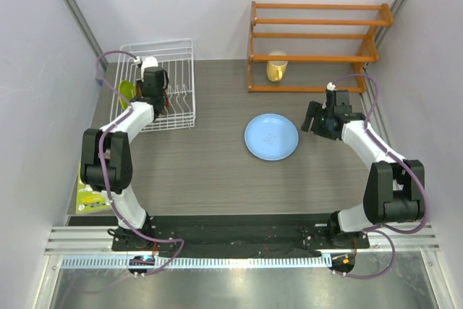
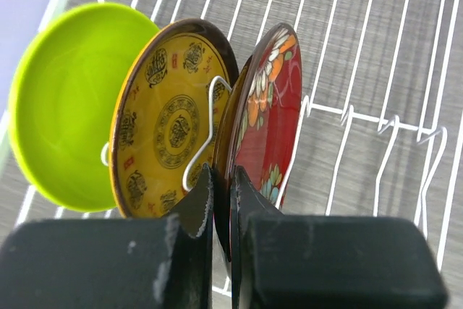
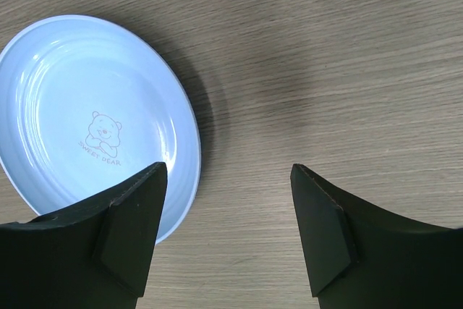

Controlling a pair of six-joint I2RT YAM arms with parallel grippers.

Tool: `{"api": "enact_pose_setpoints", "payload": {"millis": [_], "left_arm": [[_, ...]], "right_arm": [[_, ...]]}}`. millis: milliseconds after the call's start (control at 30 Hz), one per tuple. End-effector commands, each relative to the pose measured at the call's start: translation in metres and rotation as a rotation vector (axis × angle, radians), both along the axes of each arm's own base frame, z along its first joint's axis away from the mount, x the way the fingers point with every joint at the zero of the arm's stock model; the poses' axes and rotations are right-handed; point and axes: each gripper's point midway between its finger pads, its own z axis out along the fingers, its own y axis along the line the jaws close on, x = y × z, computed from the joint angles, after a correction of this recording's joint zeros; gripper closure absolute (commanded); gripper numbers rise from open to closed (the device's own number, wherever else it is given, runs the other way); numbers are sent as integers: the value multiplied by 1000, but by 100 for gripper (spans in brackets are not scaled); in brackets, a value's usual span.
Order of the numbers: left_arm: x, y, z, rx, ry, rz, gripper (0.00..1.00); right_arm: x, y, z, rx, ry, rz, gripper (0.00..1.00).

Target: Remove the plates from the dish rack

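Three plates stand on edge in the white wire dish rack [image 1: 173,48] at the back left: a lime green plate [image 2: 65,106], an amber-yellow patterned plate [image 2: 170,121] and a dark red flowered plate [image 2: 271,121]. My left gripper [image 2: 223,179] reaches into the rack, shut on the near rim of the dark red plate, which sits between the two fingers. The light blue plate [image 1: 271,137] lies flat on the table's middle. Just to its right hovers my right gripper [image 1: 316,121], open, with only bare table between its fingers and the blue plate [image 3: 87,121] beside its left finger.
An orange wooden slatted shelf [image 1: 318,41] stands at the back right with a yellow mug [image 1: 275,69] on its lowest level. A green-and-yellow sheet [image 1: 90,197] lies at the table's left edge. Walls close in on both sides.
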Motion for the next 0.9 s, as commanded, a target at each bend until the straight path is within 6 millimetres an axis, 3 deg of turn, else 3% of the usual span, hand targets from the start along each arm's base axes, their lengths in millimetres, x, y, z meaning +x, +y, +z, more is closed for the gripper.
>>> {"api": "enact_pose_setpoints", "payload": {"millis": [0,267,433,467,600,700,867], "left_arm": [[0,7,94,131,-186,34,100],[-25,-3,150,267,-262,63,100],[-42,-11,170,182,-298,44,100],[-48,-15,165,155,-271,24,100],[-61,-48,172,-59,-308,-109,100],[-67,-78,162,-221,-298,-208,100],[-73,-144,143,-509,-269,-411,100]], "right_arm": [[7,-1,17,-10,-50,6,25],[4,-7,30,-36,-74,-12,25],[5,-5,51,-26,-126,-11,25],[5,-3,59,-17,-149,-3,25],[8,16,88,73,-224,57,26],[12,31,111,130,-289,102,26],[16,78,140,333,-385,224,25]]}}
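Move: The red flowered plate is already pinched at its near rim in the left hand, still in the rack. The open table it is headed for lies about 25 cm to that hand's right, 8 cm back and 14 cm lower. The brown plate sits about 5 cm left and 6 cm ahead, the green plate 10 cm left and 4 cm ahead, both centred 5 cm lower. The red plate lies roughly 52 cm left and 21 cm ahead of the right hand. The red plate is drawn up out of the rack by the left hand, about 14 cm up and 7 cm back towards the base, then swung some 8 cm right, away from the brown and green plates; the wrist rolls left side up, then back past level, tips up and turns clockwise, the fingers keeping their pinch. The right hand, still open, later rises 9 cm and drifts 3 cm left. ##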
